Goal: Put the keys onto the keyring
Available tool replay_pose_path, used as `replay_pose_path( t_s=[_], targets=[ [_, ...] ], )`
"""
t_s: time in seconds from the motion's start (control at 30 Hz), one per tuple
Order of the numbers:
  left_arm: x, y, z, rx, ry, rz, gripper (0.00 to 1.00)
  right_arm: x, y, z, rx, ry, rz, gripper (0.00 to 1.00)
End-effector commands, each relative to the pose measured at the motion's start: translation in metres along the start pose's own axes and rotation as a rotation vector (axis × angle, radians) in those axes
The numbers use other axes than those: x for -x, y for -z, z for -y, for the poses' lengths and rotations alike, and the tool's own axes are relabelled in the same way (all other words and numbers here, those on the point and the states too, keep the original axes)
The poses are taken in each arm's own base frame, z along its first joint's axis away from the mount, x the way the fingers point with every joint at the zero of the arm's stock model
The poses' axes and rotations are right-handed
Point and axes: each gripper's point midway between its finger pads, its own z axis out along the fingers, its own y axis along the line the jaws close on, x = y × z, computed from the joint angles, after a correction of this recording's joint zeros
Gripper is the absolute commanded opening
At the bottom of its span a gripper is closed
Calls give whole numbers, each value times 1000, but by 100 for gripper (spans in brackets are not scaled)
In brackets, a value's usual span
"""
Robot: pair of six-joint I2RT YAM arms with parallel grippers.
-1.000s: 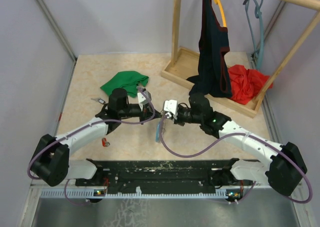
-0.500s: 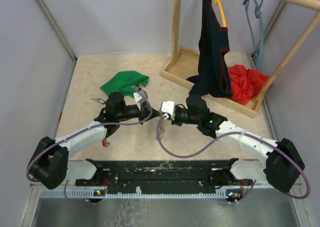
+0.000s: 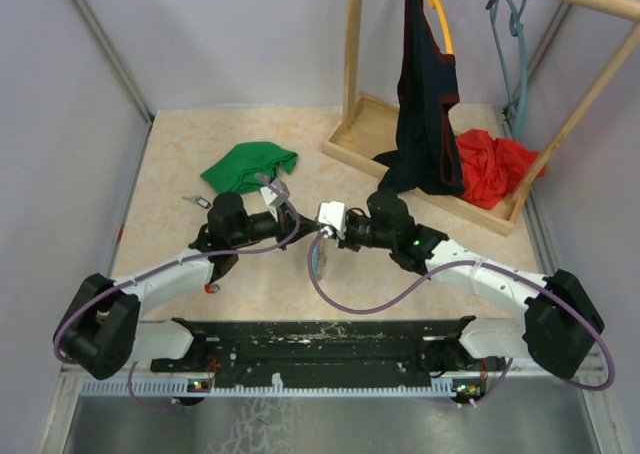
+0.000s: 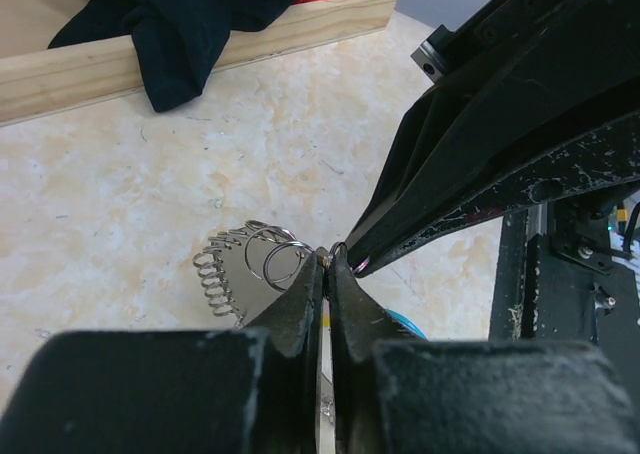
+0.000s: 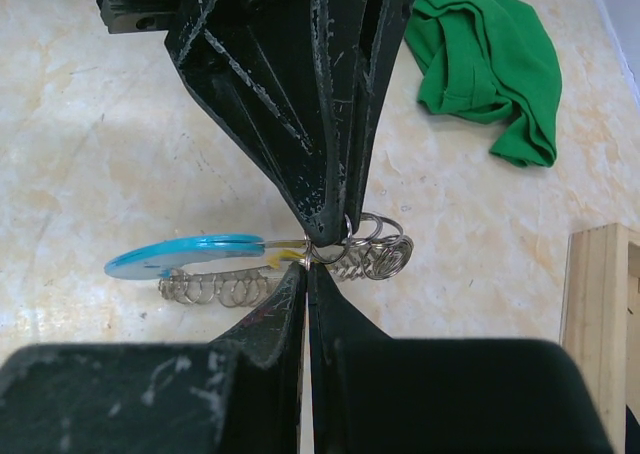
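The keyring (image 3: 318, 259) hangs between my two grippers just above the table; in the right wrist view its silvery coiled chain (image 5: 220, 289), its light blue band (image 5: 185, 254) and several small rings (image 5: 385, 252) show. My left gripper (image 3: 308, 226) (image 4: 330, 259) is shut on one small ring. My right gripper (image 3: 324, 234) (image 5: 305, 272) is shut on the ring beside it, tip to tip with the left. A yellow bit (image 5: 275, 261) sits at the rings. A red key (image 3: 209, 287) lies by my left arm, and a dark key (image 3: 195, 201) lies further back.
A green cloth (image 3: 250, 164) lies behind my left gripper. A wooden rack base (image 3: 360, 134) stands at the back right with a dark garment (image 3: 425, 94) hanging over it and a red cloth (image 3: 495, 164) in it. Side walls close in the table.
Both grippers and the hanging keyring have shifted a little to the left. Both grips stay closed.
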Motion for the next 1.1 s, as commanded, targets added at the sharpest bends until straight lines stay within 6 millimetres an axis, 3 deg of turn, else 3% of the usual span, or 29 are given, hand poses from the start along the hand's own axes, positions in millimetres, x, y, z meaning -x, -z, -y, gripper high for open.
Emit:
replay_pose_path(
  t_s=[0.0, 0.1, 0.37, 0.57, 1.07],
  targets=[
    [25, 1, 0, -4, -94, 62, 12, 27, 3, 7, -24, 39, 44, 0],
    [20, 5, -2, 1, -115, 41, 21, 35, 8, 11, -32, 60, 47, 0],
    [16, 11, -1, -40, -199, -5, 32, 41, 11, 10, 3, 81, 36, 0],
    [13, 15, 11, -160, -291, -24, 41, 47, 14, 10, 18, 106, 38, 0],
    [2, 8, 18, -341, -388, -91, 43, 51, 14, 8, 44, 112, 45, 0]
  ],
)
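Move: Both pairs of fingertips are shut at the wire keyring, about 1 cm to the left hand's right and 1 cm to the right hand's left. From the left hand, the yellow key is about 1 cm back, 1 cm right and 2 cm below; the blue tag hangs 4 cm back, 1 cm right and 4 cm below. The coil strip is about 2 cm back, 1 cm right and 5 cm below. Left fingers open about halfway, releasing the keyring, backing about 1.5 cm and turning clockwise; right keeps its pinch. ##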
